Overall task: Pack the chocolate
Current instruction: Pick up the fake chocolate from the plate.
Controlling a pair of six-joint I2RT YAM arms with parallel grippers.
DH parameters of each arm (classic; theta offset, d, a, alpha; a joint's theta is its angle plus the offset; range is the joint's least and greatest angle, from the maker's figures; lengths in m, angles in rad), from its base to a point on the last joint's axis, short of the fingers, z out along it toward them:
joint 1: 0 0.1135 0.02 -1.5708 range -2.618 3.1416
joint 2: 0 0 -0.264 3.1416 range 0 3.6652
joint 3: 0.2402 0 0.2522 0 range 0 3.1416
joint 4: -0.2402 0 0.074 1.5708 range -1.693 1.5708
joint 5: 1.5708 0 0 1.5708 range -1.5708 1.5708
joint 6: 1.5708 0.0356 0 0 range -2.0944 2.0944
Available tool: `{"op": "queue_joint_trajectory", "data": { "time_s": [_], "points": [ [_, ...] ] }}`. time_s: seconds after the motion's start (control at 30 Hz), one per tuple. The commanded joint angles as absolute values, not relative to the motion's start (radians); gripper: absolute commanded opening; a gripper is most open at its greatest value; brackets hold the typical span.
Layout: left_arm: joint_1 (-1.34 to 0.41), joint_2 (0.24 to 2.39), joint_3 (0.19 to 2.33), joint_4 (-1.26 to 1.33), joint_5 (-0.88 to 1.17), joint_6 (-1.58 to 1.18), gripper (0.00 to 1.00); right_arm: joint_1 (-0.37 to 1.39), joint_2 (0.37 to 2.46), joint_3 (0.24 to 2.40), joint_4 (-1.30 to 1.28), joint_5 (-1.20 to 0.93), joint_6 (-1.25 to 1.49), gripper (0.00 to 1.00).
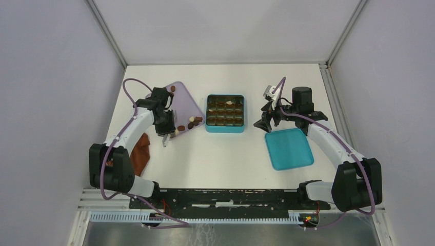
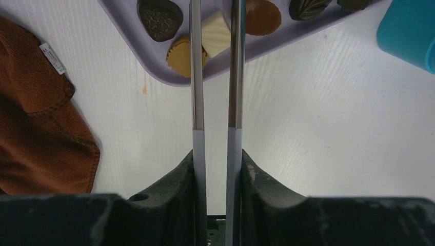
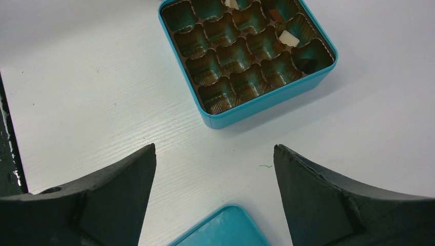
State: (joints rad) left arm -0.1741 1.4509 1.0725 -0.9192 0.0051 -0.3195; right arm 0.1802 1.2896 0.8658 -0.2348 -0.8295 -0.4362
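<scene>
Several chocolate pieces lie at the near corner of the lilac tray (image 2: 132, 48): a dark one (image 2: 160, 18), a tan cup (image 2: 180, 55), a cream block (image 2: 216, 34) and a brown round one (image 2: 262, 16). My left gripper (image 2: 216, 7) reaches over that corner with its two long thin fingers (image 2: 197, 77) pressed against both sides of the cream block, which still rests on the tray. The teal box (image 3: 256, 105) with its grid of cells holds a cream piece (image 3: 288, 37) and a dark piece (image 3: 307, 64). Just right of the box, my right gripper (image 3: 214, 148) hangs open and empty.
A reddish-brown cloth (image 1: 141, 154) lies near and left of the tray. The teal lid (image 1: 289, 148) lies flat under the right arm, near and right of the box (image 1: 224, 114). White walls close off the table at the back and sides.
</scene>
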Motion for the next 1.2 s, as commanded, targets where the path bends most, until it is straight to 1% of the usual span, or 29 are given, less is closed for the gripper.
{"op": "queue_joint_trajectory", "data": {
  "time_s": [0.0, 0.47, 0.6, 0.73, 0.8, 0.87, 0.93, 1.07, 1.17],
  "points": [
    [-0.169, 1.38, 1.126, -0.892, 0.061, -0.282, 0.02, 0.176, 1.269, 0.907, -0.216, -0.842, -0.45, 0.9],
    [-0.162, 1.305, 1.05, -0.808, 0.095, -0.311, 0.02, 0.176, 1.287, 0.905, -0.216, -0.839, -0.449, 0.9],
    [-0.153, 1.266, 1.044, -0.776, 0.136, -0.323, 0.02, 0.176, 1.313, 0.901, -0.205, -0.844, -0.434, 0.9],
    [-0.149, 1.228, 1.028, -0.742, 0.175, -0.336, 0.02, 0.175, 1.338, 0.875, -0.146, -0.866, -0.383, 0.9],
    [-0.145, 1.213, 1.017, -0.726, 0.191, -0.34, 0.02, 0.176, 1.35, 0.849, -0.065, -0.861, -0.296, 0.9],
    [-0.14, 1.205, 1.006, -0.712, 0.2, -0.346, 0.02, 0.18, 1.369, 0.822, 0.054, -0.796, -0.176, 0.9],
    [-0.136, 1.201, 0.991, -0.69, 0.212, -0.353, 0.02, 0.196, 1.4, 0.829, 0.115, -0.718, -0.098, 0.9],
    [-0.132, 1.213, 0.976, -0.661, 0.234, -0.357, 0.02, 0.256, 1.511, 0.933, 0.088, -0.525, 0.049, 0.9],
    [-0.129, 1.199, 0.952, -0.635, 0.238, -0.366, 0.02, 0.307, 1.605, 1.041, 0.02, -0.305, 0.169, 0.87]
  ]
}}
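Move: The chocolate box lies about 22 cm right of the left hand, 8 cm ahead and 6 cm below. Nearer that hand, the lilac plate's middle is some 8 cm ahead, 4 cm right and 8 cm below, with the cream square 3 cm ahead and 3 cm right. From the right hand the box lies about 11 cm left, 3 cm ahead and 13 cm below; the teal lid is some 10 cm back and 12 cm right. The tongs, still squeezed in the left hand, are raised above the plate in two stages, ending some 4 cm higher after a slight dip and about 2.5 cm farther right, towards the box; the wrist tips the fingers about 20 degrees forward and to the right. Late on, the open right hand sweeps forward about 5 cm and sinks 4 towards the box, turning clockwise. ##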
